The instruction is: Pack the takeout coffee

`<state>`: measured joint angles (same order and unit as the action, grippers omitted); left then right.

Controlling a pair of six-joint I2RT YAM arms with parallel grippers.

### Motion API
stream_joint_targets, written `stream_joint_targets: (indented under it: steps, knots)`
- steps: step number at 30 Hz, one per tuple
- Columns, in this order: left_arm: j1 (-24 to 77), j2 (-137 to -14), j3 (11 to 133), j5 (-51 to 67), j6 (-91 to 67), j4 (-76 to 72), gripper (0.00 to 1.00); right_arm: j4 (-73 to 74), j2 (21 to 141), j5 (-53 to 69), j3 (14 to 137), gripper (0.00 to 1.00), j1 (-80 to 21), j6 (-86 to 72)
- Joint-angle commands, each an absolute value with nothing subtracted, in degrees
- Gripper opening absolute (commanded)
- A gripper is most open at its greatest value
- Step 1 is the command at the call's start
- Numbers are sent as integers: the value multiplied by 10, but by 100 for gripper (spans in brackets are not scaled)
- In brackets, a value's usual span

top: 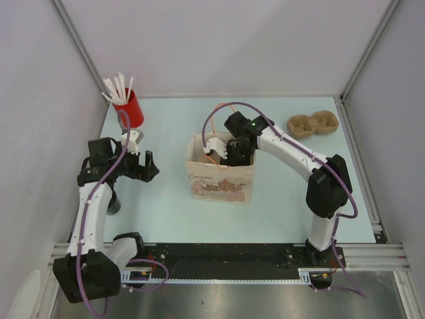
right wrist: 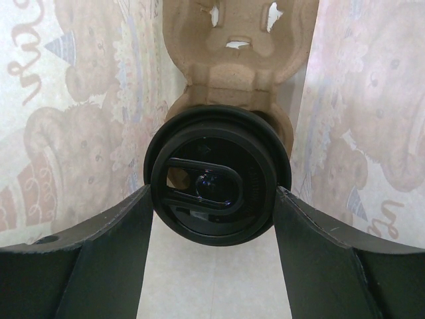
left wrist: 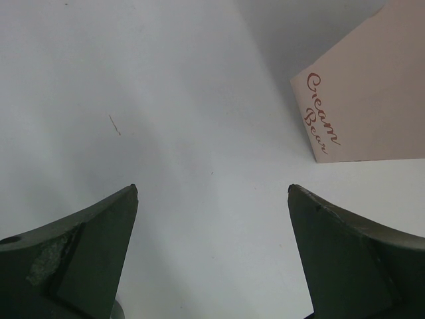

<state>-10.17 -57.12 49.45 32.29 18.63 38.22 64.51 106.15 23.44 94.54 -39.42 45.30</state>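
Note:
A small dark round cup (top: 113, 201), which I take for the takeout coffee, stands on the table against my left arm's link and is partly hidden by it. The paper bag (top: 219, 183) stands open mid-table. My right gripper (top: 229, 151) reaches down into it. In the right wrist view that gripper (right wrist: 214, 189) is shut on a squat black round lid (right wrist: 217, 174) with a sip slot. The lid rests on a cardboard cup carrier (right wrist: 232, 53) inside the bag. My left gripper (top: 151, 166) hangs open left of the bag, with only bare table between its fingers (left wrist: 86, 252).
A red cup of white straws (top: 129, 109) stands at the back left. A second cardboard carrier (top: 313, 123) lies at the back right. The bag's printed wall (left wrist: 372, 86) shows at the upper right of the left wrist view. Booth walls close in on three sides.

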Motion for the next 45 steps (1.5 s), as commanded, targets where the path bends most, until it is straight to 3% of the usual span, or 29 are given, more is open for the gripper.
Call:
stream_joint_targets:
  steps: [1, 10, 20, 23, 45]
  knots:
    - [-109, -570, 492, 342, 200, 369, 100, 706, 1087, 198, 911, 56, -395, 458]
    - [-109, -569, 492, 343, 200, 370, 99, 715, 1085, 191, 911, 65, -396, 461]
    - [-109, -566, 492, 344, 199, 370, 99, 764, 1038, 238, 1010, 95, -395, 467]
    - [-110, -566, 492, 343, 200, 370, 99, 766, 1023, 240, 1031, 100, -396, 465]
    - [-111, -565, 493, 347, 200, 371, 99, 704, 910, 243, 1145, 100, -395, 403]
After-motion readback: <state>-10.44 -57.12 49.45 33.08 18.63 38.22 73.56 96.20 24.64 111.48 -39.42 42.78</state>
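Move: The coffee cup, already standing in the drink carrier inside the open bag, is gripped at its lid by the right hand, its middle about 4 cm straight below that hand. The carrier's empty well is roughly 9 cm to the left and 9 cm below; the bag's middle is some 5 cm left, level fore and aft, and about 4 cm below. From the idle left hand the cup is roughly 26 cm right, level ahead, 8 cm lower. The right hand opens to let go of the cup's lid, then rises about 13 cm, tilting some 15 degrees. ##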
